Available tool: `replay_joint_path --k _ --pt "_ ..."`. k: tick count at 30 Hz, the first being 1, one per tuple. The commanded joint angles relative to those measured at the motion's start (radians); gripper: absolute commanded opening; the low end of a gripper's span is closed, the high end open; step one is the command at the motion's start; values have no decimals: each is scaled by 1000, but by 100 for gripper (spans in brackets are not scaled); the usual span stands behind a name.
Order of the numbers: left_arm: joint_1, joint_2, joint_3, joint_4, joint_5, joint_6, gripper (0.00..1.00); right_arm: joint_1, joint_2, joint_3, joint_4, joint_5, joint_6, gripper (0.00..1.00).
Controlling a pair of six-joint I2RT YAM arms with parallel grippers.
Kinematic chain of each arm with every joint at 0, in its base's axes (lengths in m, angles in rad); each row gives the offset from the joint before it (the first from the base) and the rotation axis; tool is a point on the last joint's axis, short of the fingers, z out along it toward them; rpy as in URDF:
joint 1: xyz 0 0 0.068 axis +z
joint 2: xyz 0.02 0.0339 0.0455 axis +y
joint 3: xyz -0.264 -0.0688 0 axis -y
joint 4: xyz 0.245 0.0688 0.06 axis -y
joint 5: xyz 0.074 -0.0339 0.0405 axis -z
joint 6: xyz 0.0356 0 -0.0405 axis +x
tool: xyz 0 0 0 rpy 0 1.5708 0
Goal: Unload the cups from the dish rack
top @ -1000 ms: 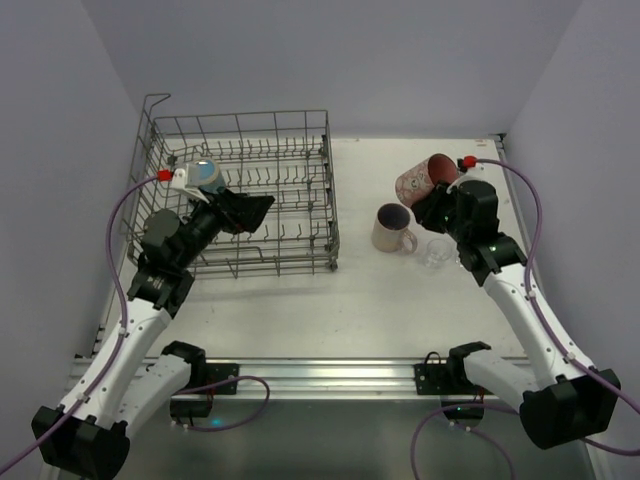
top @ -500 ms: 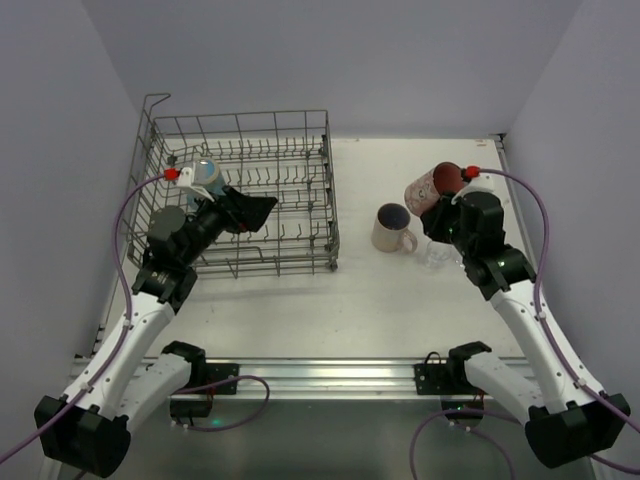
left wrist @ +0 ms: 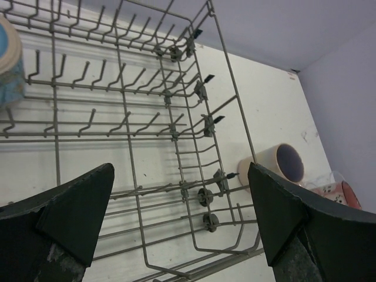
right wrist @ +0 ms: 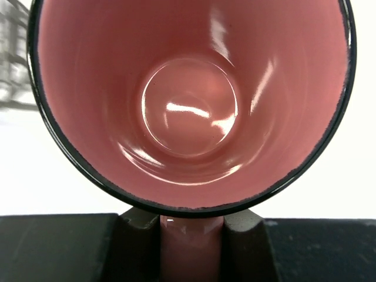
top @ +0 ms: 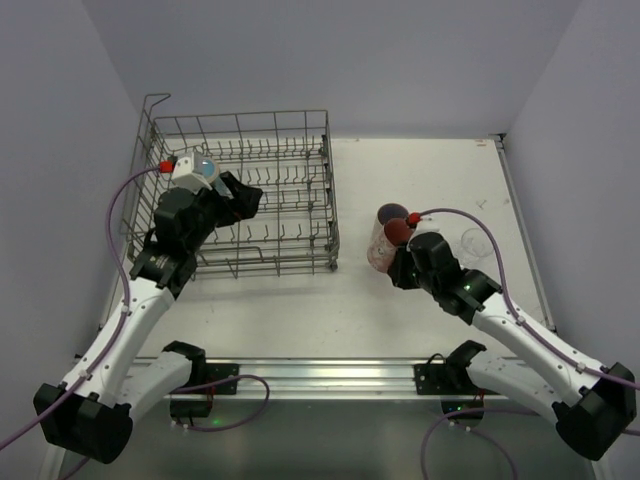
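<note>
The grey wire dish rack stands at the table's back left. In its back left part stands a cream cup with a blue inside. My left gripper hangs open over the rack floor, with nothing between its fingers. My right gripper is shut on the handle of the red mug, held low just in front of the pale pink-cream mug. The clear glass tumbler stands to their right.
Lilac walls close in the white table at the back and on both sides. A metal rail carrying the arm bases runs along the near edge. Purple cables loop out from both arms.
My right arm has carried the red mug from the back right down and left, to just in front of the cream mug, uncovering the tumbler. My left gripper has shifted slightly left and down over the rack.
</note>
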Motion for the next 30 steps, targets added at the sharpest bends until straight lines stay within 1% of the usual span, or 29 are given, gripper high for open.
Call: replay_joint_path --k 1,5,9,12,16,19,23,30 --pt "8 -21 74 -72 -132 56 100 26 -30 -18 150 98 51 0" --pt "8 -28 119 -110 -217 67 100 52 -27 -56 166 126 79 0" --pt "8 2 174 -205 -362 53 100 75 -2 -79 167 184 123 0" --pt "8 25 197 -277 -436 38 100 98 22 -107 195 253 164 0" --pt "8 30 187 -296 -467 32 100 124 76 -131 238 331 218 0" --pt "8 25 174 -299 -488 22 100 147 135 -115 218 403 256 0" --pt "8 35 173 -301 -516 18 100 170 208 -73 195 445 306 0" --pt "8 82 189 -325 -531 13 100 203 286 -65 196 497 390 0"
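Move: The right hand holds the red mug by its handle; the bare table spot just short of the beige mug lies about 5 cm ahead, 2 cm left and 15 cm below. The beige mug is some 12 cm ahead, 2 cm left and 10 cm down, and the clear glass 7 cm ahead, 10 cm right and 11 cm down. From the empty left hand, the blue mug, alone in the rack, is about 14 cm ahead, 10 cm left and 17 cm down. The right hand keeps its pinch on the red mug's handle and lowers it almost straight down, about 10 cm, to the near side of the beige mug, easing briefly early on, then turning some 15 degrees clockwise and rolling its left side down a little as it sinks. Meanwhile the open left hand swings about 9 cm to its left above the rack, rising a couple of centimetres and then sinking back slightly below where it began, and turns roughly 25 degrees counter-clockwise to face the blue mug, without touching it. ##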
